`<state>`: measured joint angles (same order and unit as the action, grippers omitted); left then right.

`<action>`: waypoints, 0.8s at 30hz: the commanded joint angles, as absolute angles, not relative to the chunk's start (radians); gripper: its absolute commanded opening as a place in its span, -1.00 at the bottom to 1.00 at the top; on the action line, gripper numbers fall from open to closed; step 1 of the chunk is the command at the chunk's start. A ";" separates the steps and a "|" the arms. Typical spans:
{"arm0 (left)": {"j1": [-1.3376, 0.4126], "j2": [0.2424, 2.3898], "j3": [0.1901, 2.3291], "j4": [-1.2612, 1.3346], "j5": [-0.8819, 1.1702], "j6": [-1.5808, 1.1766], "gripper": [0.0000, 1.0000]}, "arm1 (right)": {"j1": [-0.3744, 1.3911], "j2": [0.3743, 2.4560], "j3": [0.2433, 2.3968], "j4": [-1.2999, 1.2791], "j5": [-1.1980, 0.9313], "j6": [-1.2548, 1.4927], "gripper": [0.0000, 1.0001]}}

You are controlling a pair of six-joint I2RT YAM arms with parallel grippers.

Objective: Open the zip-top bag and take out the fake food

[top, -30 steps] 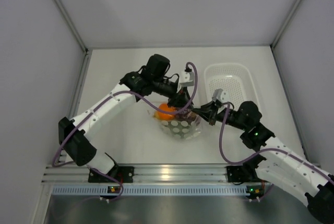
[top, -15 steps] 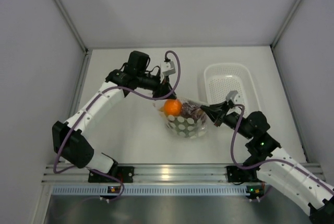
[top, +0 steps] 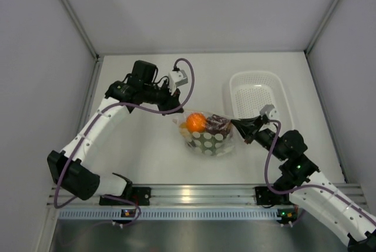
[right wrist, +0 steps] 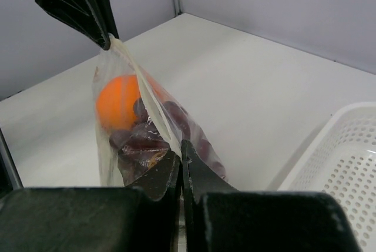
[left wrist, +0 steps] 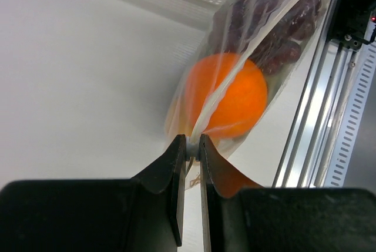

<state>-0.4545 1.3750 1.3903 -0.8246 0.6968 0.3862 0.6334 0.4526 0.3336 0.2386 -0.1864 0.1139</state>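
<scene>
The clear polka-dot zip-top bag [top: 207,141] hangs stretched between both grippers above the table. Of the fake food, an orange [top: 195,122] and a dark red grape bunch [top: 218,126] show inside it. My left gripper [top: 176,111] is shut on the bag's left top corner, pinching the zip strip [left wrist: 202,117] in the left wrist view, with the orange [left wrist: 235,96] and grapes [left wrist: 282,23] just beyond. My right gripper [top: 238,124] is shut on the opposite end of the strip [right wrist: 154,114]. The orange [right wrist: 117,102] and grapes [right wrist: 141,143] hang in front of it.
A white perforated basket [top: 258,81] stands at the right back, just behind my right gripper, and shows in the right wrist view as a basket [right wrist: 346,158] at lower right. Grey walls enclose the table on three sides. An aluminium rail [top: 188,193] runs along the near edge.
Both grippers have drawn apart, the left one going left and back, the right one going right. The bag has been pulled taut between them and sits slightly farther back.
</scene>
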 commanded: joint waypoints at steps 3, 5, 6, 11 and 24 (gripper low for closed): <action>-0.430 1.296 1.358 -0.856 0.514 0.321 -1.00 | 0.620 0.448 0.354 0.278 -0.103 0.127 -1.00; -0.430 1.292 1.338 -0.856 0.480 0.298 -1.00 | 0.618 0.463 0.360 0.285 -0.107 0.130 -1.00; -0.430 1.290 1.335 -0.856 0.453 0.285 -1.00 | 0.618 0.466 0.364 0.282 -0.106 0.133 -1.00; -0.431 1.253 1.321 -0.871 0.281 0.178 -1.00 | 0.618 0.472 0.370 0.275 -0.095 0.130 -1.00; -0.431 1.129 1.310 -0.867 0.545 0.192 0.47 | 0.618 0.503 0.361 0.359 -0.412 0.088 -1.00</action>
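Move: The left hand pinches the zip's left end; the zip-top bag's middle lies roughly 10 cm to its right, 5 cm back and 8 cm below, with the orange about 6 cm right, 3 cm back and 6 cm below. The right hand holds the zip's other end: the bag's middle is some 10 cm left, 3 cm back and 5 cm lower, the grapes about 5 cm left, level ahead and 4 cm below. Left hand pulls about 6 cm left on the zip's left end, then lets go; right keeps its pinch. ##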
